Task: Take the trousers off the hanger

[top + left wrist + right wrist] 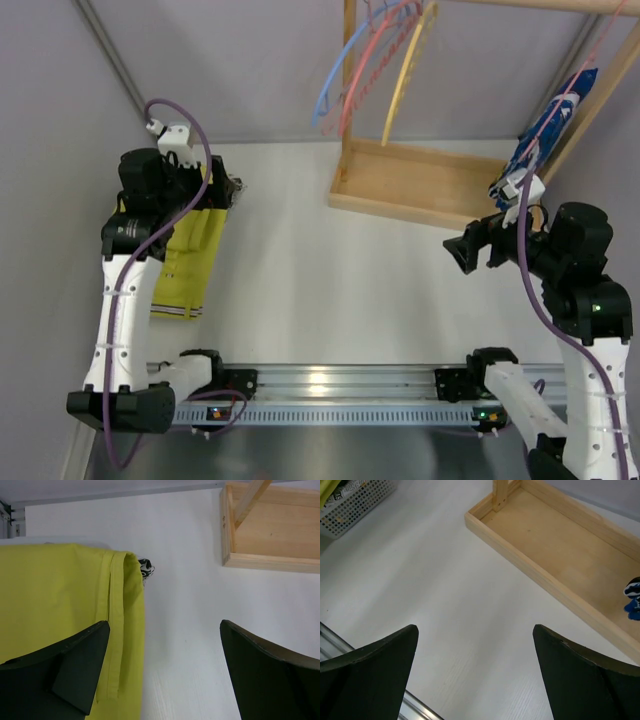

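Note:
The royal-blue trousers (pixel 553 122) with white and red patches hang at the right end of the wooden rack, on a thin pale-pink hanger (pixel 605 45) of which only a wire shows above the cloth. A blue tip of the trousers shows at the right edge of the right wrist view (pixel 633 601). My right gripper (pixel 463 250) is open and empty, below and left of the trousers, over bare table (pixel 475 630). My left gripper (pixel 228 190) is open and empty at the far left, over the edge of the yellow folded garment (pixel 55 595).
The wooden rack base (pixel 410 185) lies at the back right, also in both wrist views (pixel 275 535) (pixel 560 545). Blue, pink and yellow hangers (pixel 375 60) hang from its bar. A white mesh basket (pixel 355 502) stands at the left. A black-and-white patterned item (pixel 145 569) peeks from behind the yellow garment.

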### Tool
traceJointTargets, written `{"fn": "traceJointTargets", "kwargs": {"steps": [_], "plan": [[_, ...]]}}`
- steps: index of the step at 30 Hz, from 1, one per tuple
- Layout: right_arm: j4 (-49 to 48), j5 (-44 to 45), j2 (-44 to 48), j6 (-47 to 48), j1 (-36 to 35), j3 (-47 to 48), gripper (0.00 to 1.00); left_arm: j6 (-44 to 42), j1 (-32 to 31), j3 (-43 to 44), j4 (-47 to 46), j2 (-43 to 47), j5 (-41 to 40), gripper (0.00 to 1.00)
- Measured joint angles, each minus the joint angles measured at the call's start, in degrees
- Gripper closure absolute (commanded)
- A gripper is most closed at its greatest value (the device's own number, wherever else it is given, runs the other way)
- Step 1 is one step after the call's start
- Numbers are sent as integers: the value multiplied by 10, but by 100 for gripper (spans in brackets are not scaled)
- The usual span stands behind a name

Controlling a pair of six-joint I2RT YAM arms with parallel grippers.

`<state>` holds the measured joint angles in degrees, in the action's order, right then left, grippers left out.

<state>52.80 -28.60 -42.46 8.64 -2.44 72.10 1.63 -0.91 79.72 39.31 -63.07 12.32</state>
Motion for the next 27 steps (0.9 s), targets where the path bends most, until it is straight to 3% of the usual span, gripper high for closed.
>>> {"fn": "traceJointTargets", "kwargs": {"steps": [5, 16, 21, 27], "plan": [[0, -9, -14, -40, 17, 44, 1, 0, 0, 9, 5, -18, -3, 2], [-37, -45, -165, -205, 132, 307, 1, 23, 0, 82, 7, -97, 72, 2], [-68, -95, -242, -308, 248, 379, 0, 30, 0, 82, -1, -98, 78, 2], [-199, -212, -290, -509, 441, 336, 5, 32, 0, 71, -25, -89, 77, 2]]}}
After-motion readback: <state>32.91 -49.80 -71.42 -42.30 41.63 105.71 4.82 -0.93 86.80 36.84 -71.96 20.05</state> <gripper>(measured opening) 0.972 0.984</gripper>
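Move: The blue trousers, hanging from the pink hanger at the rack's right end, have their middle about 23 cm ahead of the right hand, 14 cm to its right and 4 cm higher. The rack's right post stands 3 cm beyond them and 8 cm farther right. The empty hangers are about 27 cm ahead of the hand, 19 cm left and 18 cm higher. From the left hand the trousers lie about 10 cm ahead, 60 cm right and 4 cm higher. Touching nothing yet and with its fingers wide open, the right hand heads for the upper part of the hanging trousers and their pink hanger: first a quick climb of nearly 20 cm, then a swing about 15 cm right while reaching 10 cm forward. Its left side rolls up some 45 degrees as it turns clockwise about 30, the fingers coming level. The left hand, also open, eases about 4 cm forward and a little right beside the yellow garment. ##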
